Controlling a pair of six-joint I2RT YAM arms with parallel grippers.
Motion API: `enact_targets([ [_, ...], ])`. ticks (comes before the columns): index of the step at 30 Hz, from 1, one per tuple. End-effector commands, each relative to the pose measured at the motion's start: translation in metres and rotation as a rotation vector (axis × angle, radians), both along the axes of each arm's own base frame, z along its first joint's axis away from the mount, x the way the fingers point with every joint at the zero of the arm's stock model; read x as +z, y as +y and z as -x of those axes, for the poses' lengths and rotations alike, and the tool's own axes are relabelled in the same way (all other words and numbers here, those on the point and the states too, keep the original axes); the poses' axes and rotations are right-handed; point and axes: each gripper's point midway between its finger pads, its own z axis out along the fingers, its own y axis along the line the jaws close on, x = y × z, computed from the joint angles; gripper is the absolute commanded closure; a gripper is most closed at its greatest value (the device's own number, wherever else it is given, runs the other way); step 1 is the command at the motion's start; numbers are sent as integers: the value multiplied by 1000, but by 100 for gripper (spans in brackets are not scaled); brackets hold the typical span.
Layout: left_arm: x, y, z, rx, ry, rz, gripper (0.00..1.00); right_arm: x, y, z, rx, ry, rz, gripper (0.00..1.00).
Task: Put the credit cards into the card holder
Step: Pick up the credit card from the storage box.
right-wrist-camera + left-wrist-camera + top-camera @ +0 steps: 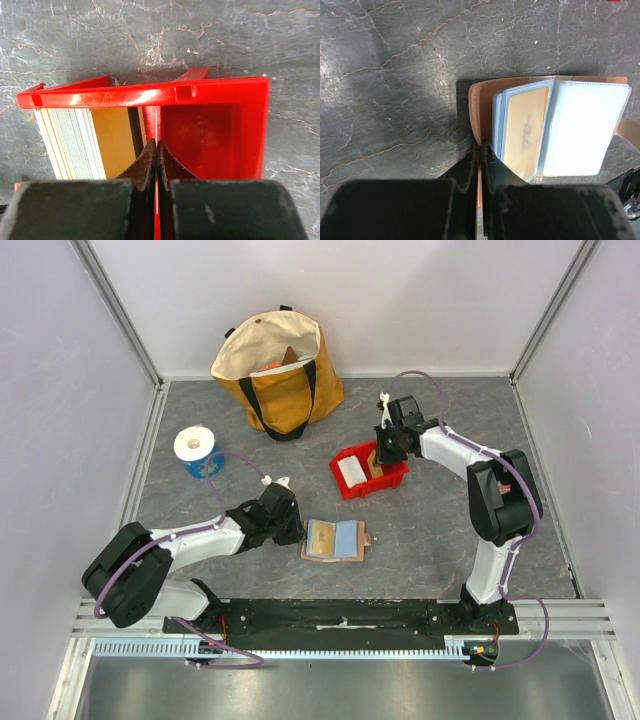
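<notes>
The tan card holder [335, 538] lies open on the table in front of the left arm. My left gripper [480, 149] is shut on the edge of its tan cover [479, 107]. A yellowish card [525, 127] sits in a clear sleeve inside it, beside a pale blue sleeve page [582, 130]. My right gripper [158, 145] reaches down into the red bin [145, 92] and is shut on a thin credit card [157, 125] seen edge-on. More credit cards [75, 145] stand stacked at the bin's left side, with a yellowish one [112, 140] facing me.
A yellow tote bag [278, 370] stands at the back. A white tape roll on a blue base [197, 450] sits at the left. The red bin [370, 472] lies between the bag and the card holder. Grey walls close in the table.
</notes>
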Motion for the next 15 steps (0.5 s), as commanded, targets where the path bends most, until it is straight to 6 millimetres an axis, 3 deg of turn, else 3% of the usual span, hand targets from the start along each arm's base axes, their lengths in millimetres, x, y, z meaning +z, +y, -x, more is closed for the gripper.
enact_targets([
  [1, 3, -1, 0, -19, -23, 11, 98, 68, -2, -27, -10, -187, 6, 100],
  [8, 5, 1, 5, 2, -16, 43, 98, 119, -19, -16, -83, -312, 1, 100],
  [12, 6, 1, 9, 18, -5, 65, 98, 149, -23, 13, -141, -373, -110, 100],
  [15, 6, 1, 11, 32, 7, 81, 98, 154, -2, 47, -102, -332, -275, 100],
])
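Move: The right hand already pinches a gold card down in the storage box; the card holder the card is meant for lies about 21 cm back, 10 cm left and a few centimetres below. The box's middle is some 3 cm back, 2 cm left and 3 cm below this hand, the white cards about 4 cm back and 6 cm left. From the left hand, shut on its left edge, the holder's middle is level and roughly 6 cm right. The right hand keeps its pinch on the gold card and draws it up out of the storage box, slowly at first and then fast, about 14 cm in all, creeping forward a little, then easing back and some 2 cm to the right while the wrist tips the fingertips up and forward by around 20 degrees. The left hand keeps the card holder's left edge pinched low over the table and pulls it about a centimetre back towards the base. ##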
